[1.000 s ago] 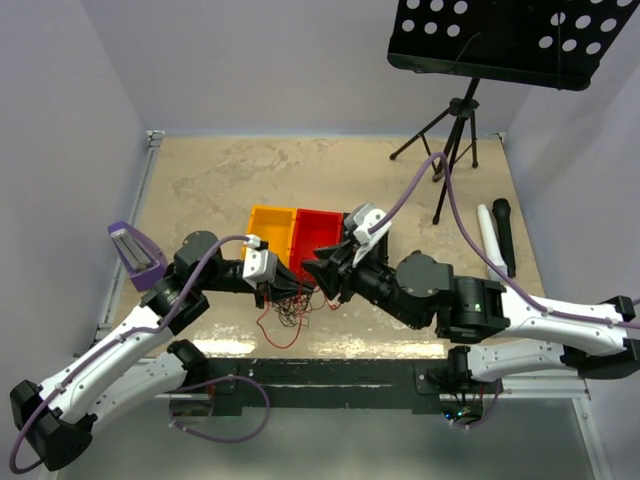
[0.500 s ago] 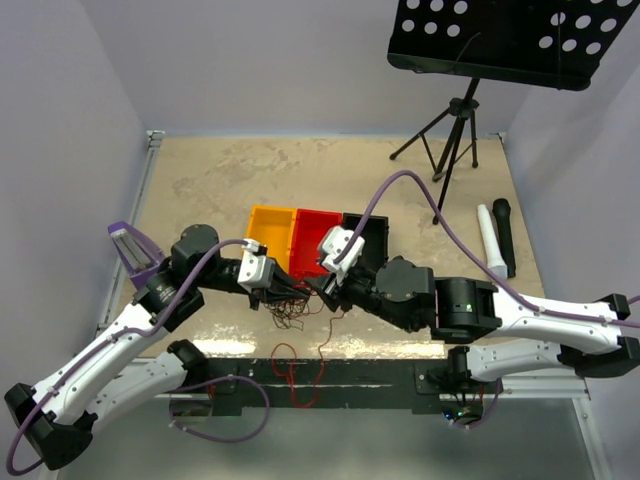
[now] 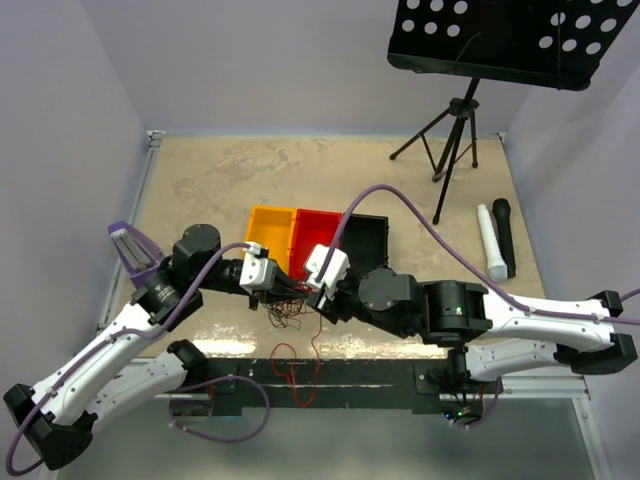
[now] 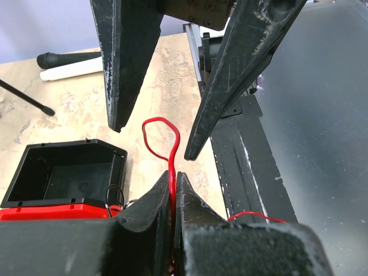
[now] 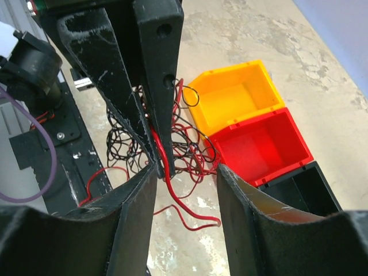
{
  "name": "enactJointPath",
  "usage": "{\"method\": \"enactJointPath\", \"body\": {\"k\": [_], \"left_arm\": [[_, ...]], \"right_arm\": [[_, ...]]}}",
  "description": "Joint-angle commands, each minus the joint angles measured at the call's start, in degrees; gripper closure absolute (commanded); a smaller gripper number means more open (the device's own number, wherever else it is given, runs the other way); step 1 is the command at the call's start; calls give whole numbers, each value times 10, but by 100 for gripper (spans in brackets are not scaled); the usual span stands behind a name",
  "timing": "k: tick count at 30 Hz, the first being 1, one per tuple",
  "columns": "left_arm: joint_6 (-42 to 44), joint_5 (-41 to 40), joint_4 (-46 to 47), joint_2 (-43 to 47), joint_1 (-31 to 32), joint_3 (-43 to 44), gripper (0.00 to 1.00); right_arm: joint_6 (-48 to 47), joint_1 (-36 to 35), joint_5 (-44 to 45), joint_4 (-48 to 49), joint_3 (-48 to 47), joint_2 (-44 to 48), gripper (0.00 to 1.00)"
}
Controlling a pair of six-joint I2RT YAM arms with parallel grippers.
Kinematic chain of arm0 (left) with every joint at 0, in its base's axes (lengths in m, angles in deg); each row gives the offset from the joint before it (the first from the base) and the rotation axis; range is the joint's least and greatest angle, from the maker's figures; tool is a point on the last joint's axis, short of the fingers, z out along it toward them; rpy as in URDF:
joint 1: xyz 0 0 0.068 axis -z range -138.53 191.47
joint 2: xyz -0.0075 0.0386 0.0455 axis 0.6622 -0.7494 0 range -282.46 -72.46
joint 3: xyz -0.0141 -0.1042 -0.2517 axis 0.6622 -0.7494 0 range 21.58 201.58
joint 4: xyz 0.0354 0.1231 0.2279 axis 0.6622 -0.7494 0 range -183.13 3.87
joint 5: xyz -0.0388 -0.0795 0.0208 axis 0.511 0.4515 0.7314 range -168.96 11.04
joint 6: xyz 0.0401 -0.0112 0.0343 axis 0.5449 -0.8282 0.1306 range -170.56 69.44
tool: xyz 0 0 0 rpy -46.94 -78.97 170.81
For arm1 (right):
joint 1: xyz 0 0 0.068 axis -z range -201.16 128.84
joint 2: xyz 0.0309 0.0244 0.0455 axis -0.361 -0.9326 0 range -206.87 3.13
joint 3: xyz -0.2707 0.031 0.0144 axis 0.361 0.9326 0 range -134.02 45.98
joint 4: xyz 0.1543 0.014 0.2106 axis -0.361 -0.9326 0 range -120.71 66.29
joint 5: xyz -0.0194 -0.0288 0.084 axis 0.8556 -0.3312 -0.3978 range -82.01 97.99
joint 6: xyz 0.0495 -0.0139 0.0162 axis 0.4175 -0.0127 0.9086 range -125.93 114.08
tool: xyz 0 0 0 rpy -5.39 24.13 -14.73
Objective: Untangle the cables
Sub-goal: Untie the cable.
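The cables are a snarl of thin red and black wires on the table just in front of the bins, also visible in the right wrist view. My left gripper is shut on a red strand that loops up from between its jaws. In the right wrist view that same red strand runs down from the shut left fingers and curls in the air. My right gripper stands open, facing the left one tip to tip, its left finger almost touching the left fingers. Another red strand hangs over the near edge.
Yellow, red and black bins stand in a row just behind the snarl. A white stick and a black stick lie at the right. A music stand's tripod is at the back right.
My right gripper has moved down beside the left gripper and opened wider. A red strand has dropped over the near table edge. The left gripper stays shut.
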Motion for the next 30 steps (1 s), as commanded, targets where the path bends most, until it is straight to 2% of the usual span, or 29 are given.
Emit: {"method": "enactJointPath", "body": {"k": [1,9,11,13,15,16,17,18,21,24,27,30], "left_arm": [[20,7,4,4,-2,30,100],[14,33,-2,4,-2,41,100],[11,39,-2,3,-2,43,100],[12,43,-2,2,-2,44,100],[17,38,-9,2,-2,43,100],[20,34,-11,2,-2,38,97],[19,29,-12,3,-2,34,86],[16,21,-10,4,-2,30,66],[-15,-7,19,6,-2,10,55],[-62,-45,61,6,-2,-8,53],[-86,-31,84,2,-2,-17,55],[-95,-24,86,-3,-2,-28,63]], "right_arm": [[-17,-3,-13,-13,-18,-2,51],[-30,-2,28,0,-8,-26,54],[-35,-2,42,10,-10,-32,58],[-39,-4,54,23,-14,-35,69],[-37,-6,65,28,-24,-37,89],[-35,-8,72,24,-30,-39,96],[-30,-12,82,19,-36,-41,100],[-28,-16,93,14,-43,-43,100],[-20,-45,131,2,-54,-51,100],[-6,-64,152,-4,-61,-61,100],[8,-78,166,-4,-64,-69,100],[12,-98,189,-2,-72,-76,100]]}}
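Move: Just below the right hand point, about 2 cm down and 1 cm left, the red cable's free end already stands between its open fingers. The tangle hangs some 4 cm left and 11 cm below; the red bin lies 20 cm ahead, 1 cm right and 28 cm below, and the black bin 18 cm ahead, 12 cm right at that lower height. From the left hand, already pinching the cable, the free end sticks out about 2 cm right, level with it. Sinking about 2 cm around the red cable's free end, the right hand shuts its half-open fingers and pinches the cable close to the left fingertips. It then rises about 1 cm while easing left and back, its wrist turned slightly. Once the right grip closes, the left fingers open to nearly half and let go, that hand shifting forward only about 1 cm. ##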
